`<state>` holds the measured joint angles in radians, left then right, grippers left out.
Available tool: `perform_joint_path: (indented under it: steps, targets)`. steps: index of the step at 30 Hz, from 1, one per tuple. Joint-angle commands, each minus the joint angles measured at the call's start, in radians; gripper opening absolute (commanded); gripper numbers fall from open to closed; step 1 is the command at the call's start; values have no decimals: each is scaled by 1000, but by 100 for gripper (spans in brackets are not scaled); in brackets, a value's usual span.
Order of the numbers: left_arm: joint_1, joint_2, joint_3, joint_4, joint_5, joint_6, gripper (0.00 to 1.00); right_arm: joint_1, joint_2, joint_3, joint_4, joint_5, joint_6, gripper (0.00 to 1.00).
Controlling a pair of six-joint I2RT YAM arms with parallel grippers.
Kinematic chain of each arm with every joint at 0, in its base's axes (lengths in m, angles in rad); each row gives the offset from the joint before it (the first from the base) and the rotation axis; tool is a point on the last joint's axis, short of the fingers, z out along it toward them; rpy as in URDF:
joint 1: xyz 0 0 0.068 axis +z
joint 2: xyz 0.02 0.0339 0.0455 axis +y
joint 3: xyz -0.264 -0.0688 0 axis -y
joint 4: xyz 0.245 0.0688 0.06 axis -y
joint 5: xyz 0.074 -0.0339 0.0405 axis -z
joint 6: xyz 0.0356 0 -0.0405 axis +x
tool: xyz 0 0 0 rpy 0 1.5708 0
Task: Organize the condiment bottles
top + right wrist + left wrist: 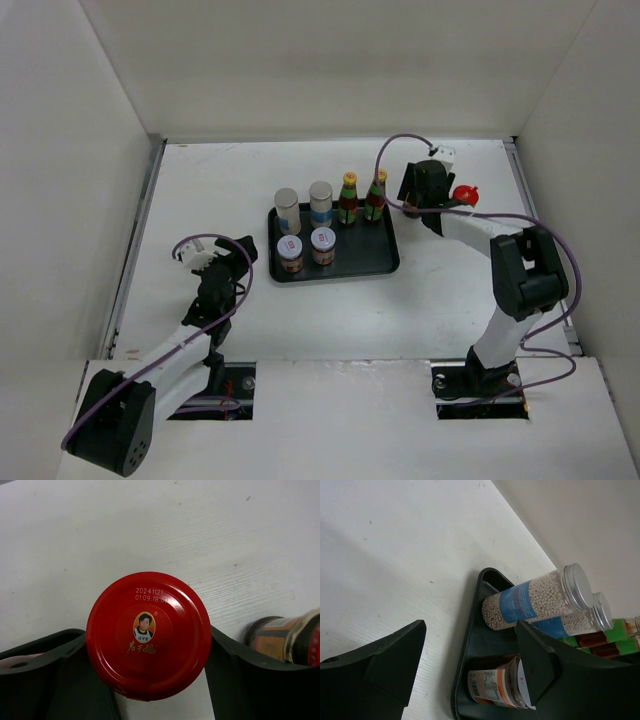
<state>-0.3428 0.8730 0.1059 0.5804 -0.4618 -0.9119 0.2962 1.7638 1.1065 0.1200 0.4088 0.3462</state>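
Note:
The black tray (386, 264) holds six of the condiment bottles: two silver-topped cylinders (287, 210) (530, 602), two yellow-capped green-labelled bottles (348, 198) and two white-lidded jars (290, 254) (497, 687). My right gripper (425, 190) (147, 647) is right of the tray, its fingers pressed to both sides of an upright red-capped jar (148, 635). A second brown red-capped jar (279, 639) (464, 194) is just beside it on the table. My left gripper (202, 255) (470, 630) hangs open left of the tray, facing the tray's left edge with nothing between its fingers.
White walls close the table in at the back and both sides. Bare white table lies in front of the tray and on its left. The purple cable (400, 145) loops above the right wrist.

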Motion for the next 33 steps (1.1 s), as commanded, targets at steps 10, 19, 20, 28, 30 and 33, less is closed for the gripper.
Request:
perform_joint_path:
  steps: [10,19,20,28,30,33]
  targets:
    - [-11,8,12,62,8,8,72,103,-369,-180,168,162,-29,60]
    - [-15,15,14,62,6,8,72,322,-406,-209,168,107,-16,60]
    - [-12,9,12,62,8,8,72,350,-386,-197,168,108,-18,60]
    - [-8,-22,8,52,3,13,72,493,-244,-137,190,108,-16,60]
    - [-6,-23,8,52,5,13,72,517,-210,-131,191,111,-12,60]
    - [-9,-22,8,52,5,13,72,547,-173,-126,191,119,-7,60]
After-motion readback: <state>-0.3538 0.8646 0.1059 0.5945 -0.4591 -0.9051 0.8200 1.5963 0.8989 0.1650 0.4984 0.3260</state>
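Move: In the right hand's already closed fingers is the nearer red-lid jar, standing behind the tray's right side. Its free place on the tray lies about 14 cm back, 19 cm left and 5 cm below the hand. The right white-lid jar is 7 cm left of that place, level with it; the left sauce bottle is about 12 cm beyond it, the right one 12 cm beyond and 8 cm right. From the left hand, the place is roughly 28 cm right, 4 cm ahead and 5 cm below. Keeping its grip on the red-lid jar, the right hand draws back, climbs about 8 cm, then sweeps left around the near side of the sauce bottles and sinks by as much again into the tray's free space, some 18 cm left and 13 cm back of the start. The wrist turns about 25 degrees counter-clockwise on the way. ##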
